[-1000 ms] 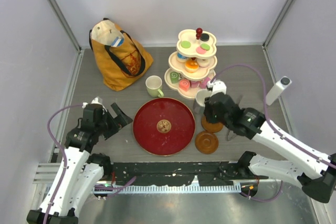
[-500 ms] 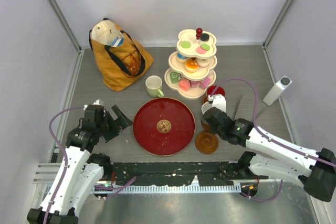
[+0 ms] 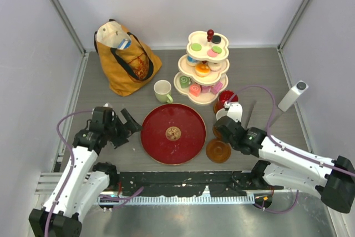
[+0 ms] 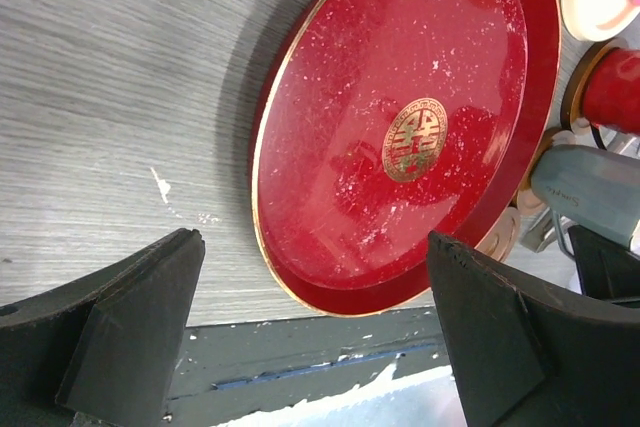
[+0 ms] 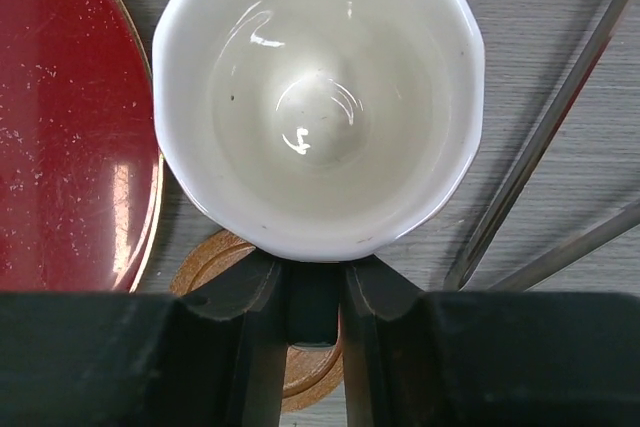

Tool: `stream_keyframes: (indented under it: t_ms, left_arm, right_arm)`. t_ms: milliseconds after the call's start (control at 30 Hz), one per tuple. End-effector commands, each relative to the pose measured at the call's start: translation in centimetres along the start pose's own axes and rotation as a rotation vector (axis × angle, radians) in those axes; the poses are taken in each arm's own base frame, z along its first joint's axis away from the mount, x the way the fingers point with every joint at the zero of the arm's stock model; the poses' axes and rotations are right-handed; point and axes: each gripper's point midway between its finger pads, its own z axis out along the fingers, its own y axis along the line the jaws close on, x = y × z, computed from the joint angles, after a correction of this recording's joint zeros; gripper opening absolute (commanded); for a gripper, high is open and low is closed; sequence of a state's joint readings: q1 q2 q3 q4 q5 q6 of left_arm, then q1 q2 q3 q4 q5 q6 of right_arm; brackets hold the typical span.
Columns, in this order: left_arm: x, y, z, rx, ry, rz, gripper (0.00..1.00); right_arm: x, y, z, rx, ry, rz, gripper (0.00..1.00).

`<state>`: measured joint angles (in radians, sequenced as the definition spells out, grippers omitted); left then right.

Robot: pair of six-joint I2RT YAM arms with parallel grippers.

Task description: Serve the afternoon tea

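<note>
My right gripper (image 5: 313, 297) is opening around the handle of the grey-blue mug (image 5: 318, 107), which is white inside and upright over a brown coaster (image 5: 312, 387). In the top view that mug (image 3: 229, 114) sits just right of the red tray (image 3: 173, 133), with my right gripper (image 3: 228, 122) on its near side. The red mug (image 3: 226, 99) stands just behind it. A pale green mug (image 3: 162, 90) stands behind the tray. Pastries fill the tiered stand (image 3: 202, 67). My left gripper (image 3: 125, 126) is open at the tray's left edge (image 4: 270, 147), holding nothing.
A mustard-yellow tote bag (image 3: 125, 56) slumps at the back left. A second brown coaster (image 3: 218, 150) lies near the tray's right front. A white stick-shaped device (image 3: 294, 95) leans at the right wall. A thin dark rod (image 3: 250, 112) lies right of the mugs.
My right gripper has carried the grey-blue mug from beside the stand toward the near side, uncovering the red mug. The left gripper has shifted slightly toward the tray.
</note>
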<state>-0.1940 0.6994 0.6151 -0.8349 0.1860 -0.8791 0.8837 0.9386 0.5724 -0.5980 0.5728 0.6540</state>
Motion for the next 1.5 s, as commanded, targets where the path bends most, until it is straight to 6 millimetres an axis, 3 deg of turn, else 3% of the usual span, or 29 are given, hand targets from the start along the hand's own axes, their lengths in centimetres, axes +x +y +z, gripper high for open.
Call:
stream_keyframes:
  t_ms: [0,233,467,500,700,833,933,1200,1467]
  left_arm:
    - [-2.0,-3.4,-0.2,0.101,-0.024,0.008,1.00]
    - [-3.8,-5.7,0.6,0.146,-0.038,0.014,1.00]
    - [-6.6,-8.6,2.1,0.188,-0.051,0.177,1.00]
    - [-7.3,-8.9,2.2,0.174,-0.067,0.204,1.00]
    - [-10.9,-11.6,4.0,0.158,-0.097,0.264,1.00]
    - [-12.7,-14.8,5.1,0.209,-0.086,0.340,1.00]
    - [-13.7,-16.0,6.7,0.130,-0.093,0.361,1.00]
    - [-14.6,-16.0,13.2,-0.193,-0.076,0.440,1.00]
    - [-13.8,-17.8,16.0,-0.233,-0.068,0.460,1.00]
  right_arm:
    - [-1.4,-0.4,-0.5,0.013,-0.073,0.077,0.35]
    - [-1.6,0.2,-1.6,-0.058,-0.071,0.095,0.67]
    - [-4.2,0.5,-4.3,-0.137,-0.123,0.073,0.77]
    - [-4.3,0.4,-4.6,-0.140,-0.125,0.069,0.82]
    - [-5.9,1.1,-6.7,-0.251,-0.188,0.025,0.84]
    - [-6.0,1.4,-6.9,-0.281,-0.201,-0.005,0.84]
    - [-6.2,1.2,-6.9,-0.269,-0.207,-0.005,0.84]
    - [-6.9,1.7,-7.2,-0.292,-0.233,-0.012,0.85]
    - [-7.0,1.7,-7.0,-0.290,-0.242,-0.017,0.85]
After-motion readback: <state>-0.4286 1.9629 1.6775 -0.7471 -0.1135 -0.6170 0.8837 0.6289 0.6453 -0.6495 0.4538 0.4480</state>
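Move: For the left hand the green mug stands about 25 cm ahead, 11 cm right and 5 cm lower; the red tray is centred 9 cm ahead, 16 cm right, and the tiered stand 31 cm ahead, 27 cm right. The right hand grips the grey mug's handle, the mug's middle 6 cm ahead; the red mug is about 15 cm ahead, 1 cm right, the near coaster 4 cm back, 2 cm left. Left reaches 25 cm forward-right to the green mug; right opens, releasing the grey mug, and rises 8 cm. ##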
